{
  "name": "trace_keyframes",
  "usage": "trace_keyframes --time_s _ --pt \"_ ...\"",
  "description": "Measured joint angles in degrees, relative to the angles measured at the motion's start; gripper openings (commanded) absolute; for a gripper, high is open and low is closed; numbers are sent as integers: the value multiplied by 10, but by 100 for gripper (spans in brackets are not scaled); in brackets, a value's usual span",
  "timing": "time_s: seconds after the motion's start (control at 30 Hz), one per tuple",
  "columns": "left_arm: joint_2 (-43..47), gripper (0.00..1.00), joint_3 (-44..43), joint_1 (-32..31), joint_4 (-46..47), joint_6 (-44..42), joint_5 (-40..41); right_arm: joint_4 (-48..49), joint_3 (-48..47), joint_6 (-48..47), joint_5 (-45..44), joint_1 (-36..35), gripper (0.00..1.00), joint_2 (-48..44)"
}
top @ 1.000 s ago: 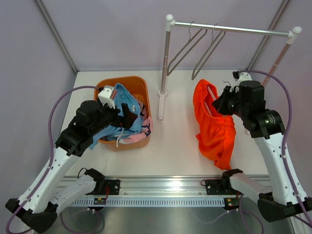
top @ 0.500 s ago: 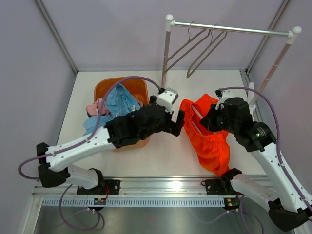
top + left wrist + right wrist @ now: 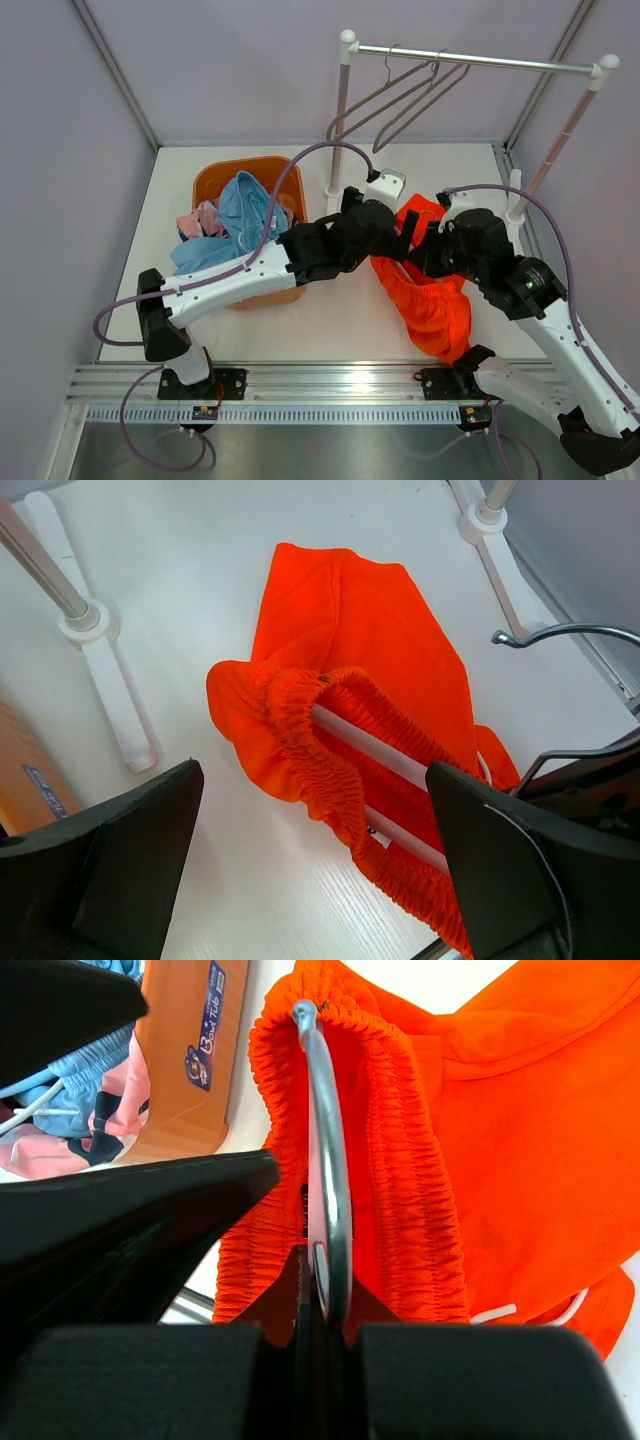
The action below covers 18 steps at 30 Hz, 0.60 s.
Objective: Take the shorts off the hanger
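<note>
The bright orange shorts (image 3: 428,292) hang on a metal hanger (image 3: 326,1150), whose bar runs inside the elastic waistband (image 3: 330,770). My right gripper (image 3: 326,1290) is shut on the hanger's wire just behind the waistband, holding it above the table at centre right (image 3: 440,250). My left gripper (image 3: 405,232) is open and reaches in from the left; its fingers (image 3: 120,860) straddle the waistband without touching it. The light blue shorts (image 3: 245,205) and the pink patterned shorts (image 3: 198,218) lie in the orange basket (image 3: 275,168).
A clothes rack crosses the back, its rail (image 3: 470,60) carrying two bare wire hangers (image 3: 400,95). Its left post foot (image 3: 333,190) stands between the basket and the orange shorts, its right post (image 3: 565,130) by the right wall.
My left arm has swung from the basket across to the orange shorts, still open. My right gripper has brought the hanger and shorts lower and slightly left.
</note>
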State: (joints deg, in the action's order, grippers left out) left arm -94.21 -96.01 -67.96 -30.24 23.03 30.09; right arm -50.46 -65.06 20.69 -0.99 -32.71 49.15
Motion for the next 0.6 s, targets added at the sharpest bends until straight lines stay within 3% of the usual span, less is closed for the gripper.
trace_keyframes --time_s 0.23,0.6 --pt "-21 97 2 0 -12 17 0 -3 0 0 -10 0 0 -3" --pt "5 96 81 0 -9 40 0 -3 0 1 -15 0 0 -2"
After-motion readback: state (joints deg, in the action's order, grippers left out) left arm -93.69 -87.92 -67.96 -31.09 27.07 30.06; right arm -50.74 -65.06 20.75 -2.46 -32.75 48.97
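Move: The shorts' waistband, the nearest part of it, lies below the open left hand, roughly 9 cm down, 3 cm ahead and 3 cm to its right. The hanger hook is in the right fingers, about 7 cm to the left hand's right, 4 cm back and 3 cm lower; the rack's left foot is some 18 cm ahead, 10 cm left and 29 cm down. From the right hand the waistband is about 6 cm ahead, 5 cm left and 6 cm below. The left hand, already over the hanger's far end, sinks about 6 cm almost straight down towards the shorts' waistband, gathering pace after a slow start and easing slightly to its left late on, its fingers staying wide open and its wrist tipping only some 5 degrees. The right hand stays in place and keeps its shut grip on the hanger's hook, holding the shorts out under the left fingers, which end close by the waistband, though whether they touch it can't be seen. ##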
